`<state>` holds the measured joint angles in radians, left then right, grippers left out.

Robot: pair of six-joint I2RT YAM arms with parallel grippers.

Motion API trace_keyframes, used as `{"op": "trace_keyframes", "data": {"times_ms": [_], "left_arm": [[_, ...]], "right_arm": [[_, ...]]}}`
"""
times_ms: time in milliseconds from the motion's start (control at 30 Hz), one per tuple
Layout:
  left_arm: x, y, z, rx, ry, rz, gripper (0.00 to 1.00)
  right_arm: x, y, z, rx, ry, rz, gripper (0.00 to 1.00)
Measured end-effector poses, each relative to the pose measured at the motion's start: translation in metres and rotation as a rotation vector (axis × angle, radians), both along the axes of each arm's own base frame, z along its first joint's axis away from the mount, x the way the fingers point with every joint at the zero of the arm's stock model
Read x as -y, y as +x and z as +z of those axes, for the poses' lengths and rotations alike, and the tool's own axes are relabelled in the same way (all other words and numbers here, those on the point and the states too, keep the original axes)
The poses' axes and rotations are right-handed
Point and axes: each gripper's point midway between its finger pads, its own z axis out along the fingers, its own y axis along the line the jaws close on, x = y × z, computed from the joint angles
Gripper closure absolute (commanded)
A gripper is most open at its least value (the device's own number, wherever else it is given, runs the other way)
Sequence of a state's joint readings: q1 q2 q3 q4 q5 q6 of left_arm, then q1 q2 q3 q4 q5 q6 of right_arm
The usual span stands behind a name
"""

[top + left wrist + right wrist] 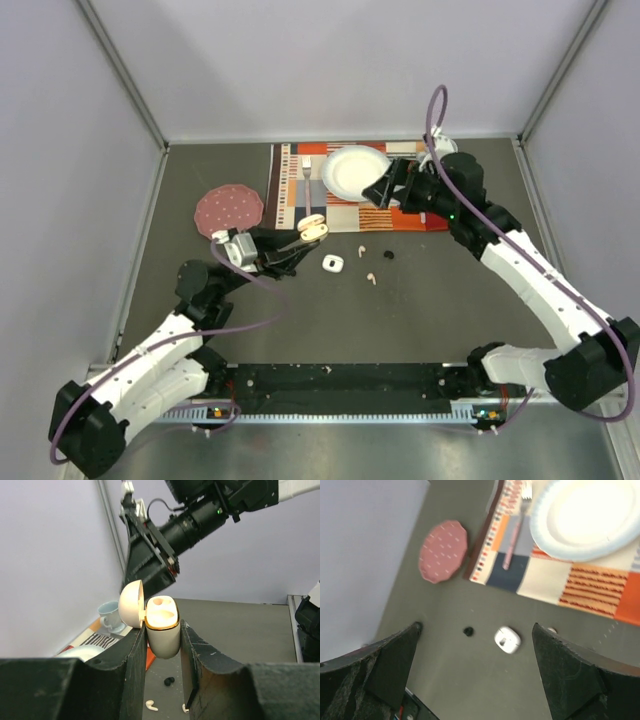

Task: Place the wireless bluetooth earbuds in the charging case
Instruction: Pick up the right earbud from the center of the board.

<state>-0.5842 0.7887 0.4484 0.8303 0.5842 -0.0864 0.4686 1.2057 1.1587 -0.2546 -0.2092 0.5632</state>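
My left gripper (304, 239) (163, 631) is shut on a cream charging case (312, 228) (162, 626) with a gold rim. It holds the case upright above the table, with the lid (131, 603) swung open and both sockets empty. On the dark table below lie two pale earbuds (362, 249) (371, 277) (151, 706) and a black earbud (388, 254) (169, 681) (468, 631). My right gripper (383, 190) (476, 626) hangs wide open high over the mat's edge, holding nothing.
A small white rounded case (332, 263) (507, 639) lies beside the earbuds. Behind them is a striped placemat (300, 185) with a white plate (352, 170) (590, 520) and a fork (515, 535). A pink round coaster (228, 209) (442, 551) lies left, and a pale blue mug (107, 616) stands at the placemat's right end.
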Motion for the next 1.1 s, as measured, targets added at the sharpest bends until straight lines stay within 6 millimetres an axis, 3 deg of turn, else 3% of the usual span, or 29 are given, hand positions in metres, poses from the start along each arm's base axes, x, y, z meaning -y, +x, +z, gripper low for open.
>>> {"op": "trace_keyframes", "data": {"times_ms": [100,267,367,700,1100], "left_arm": [[-0.004,0.003,0.0,-0.016,-0.006,0.002,1.0],[-0.017,0.007,-0.002,-0.033,-0.042,-0.004,1.0],[-0.024,0.009,-0.004,-0.045,-0.069,-0.006,1.0],[-0.031,-0.002,0.003,-0.041,-0.125,-0.076,1.0],[-0.028,-0.007,-0.002,-0.056,-0.103,-0.107,1.0]], "right_arm": [[0.002,0.001,-0.036,-0.075,-0.069,0.003,0.13],[0.01,-0.013,-0.113,-0.241,-0.207,0.036,0.25],[0.013,-0.019,-0.138,-0.293,-0.266,0.059,0.32],[-0.001,-0.033,-0.192,-0.352,-0.45,0.145,0.42],[-0.001,-0.041,-0.233,-0.427,-0.549,0.158,0.53]]}}
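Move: The right hand, empty and wide open, is high above the nearer of the two loose pinkish-white earbuds. That earbud lies about 29 cm below, 2 cm back and 3 cm to its left. At the same depth, the farther earbud is 5 cm ahead and 6 cm left, the black earbud 5 cm ahead and 1 cm right, the closed white case 3 cm ahead and 12 cm left. From the left hand, the nearer earbud is 10 cm ahead, 13 cm right and some 33 cm below. Still touching nothing, the right hand drops some 23 cm towards the nearer earbud, fast at first and then slowing, easing back about 4 cm. Its wrist tips the fingers from nearly level to steeply down while they close to about half open. The left hand keeps its pinch on the open earbud case and shifts about 3 cm to its left. ##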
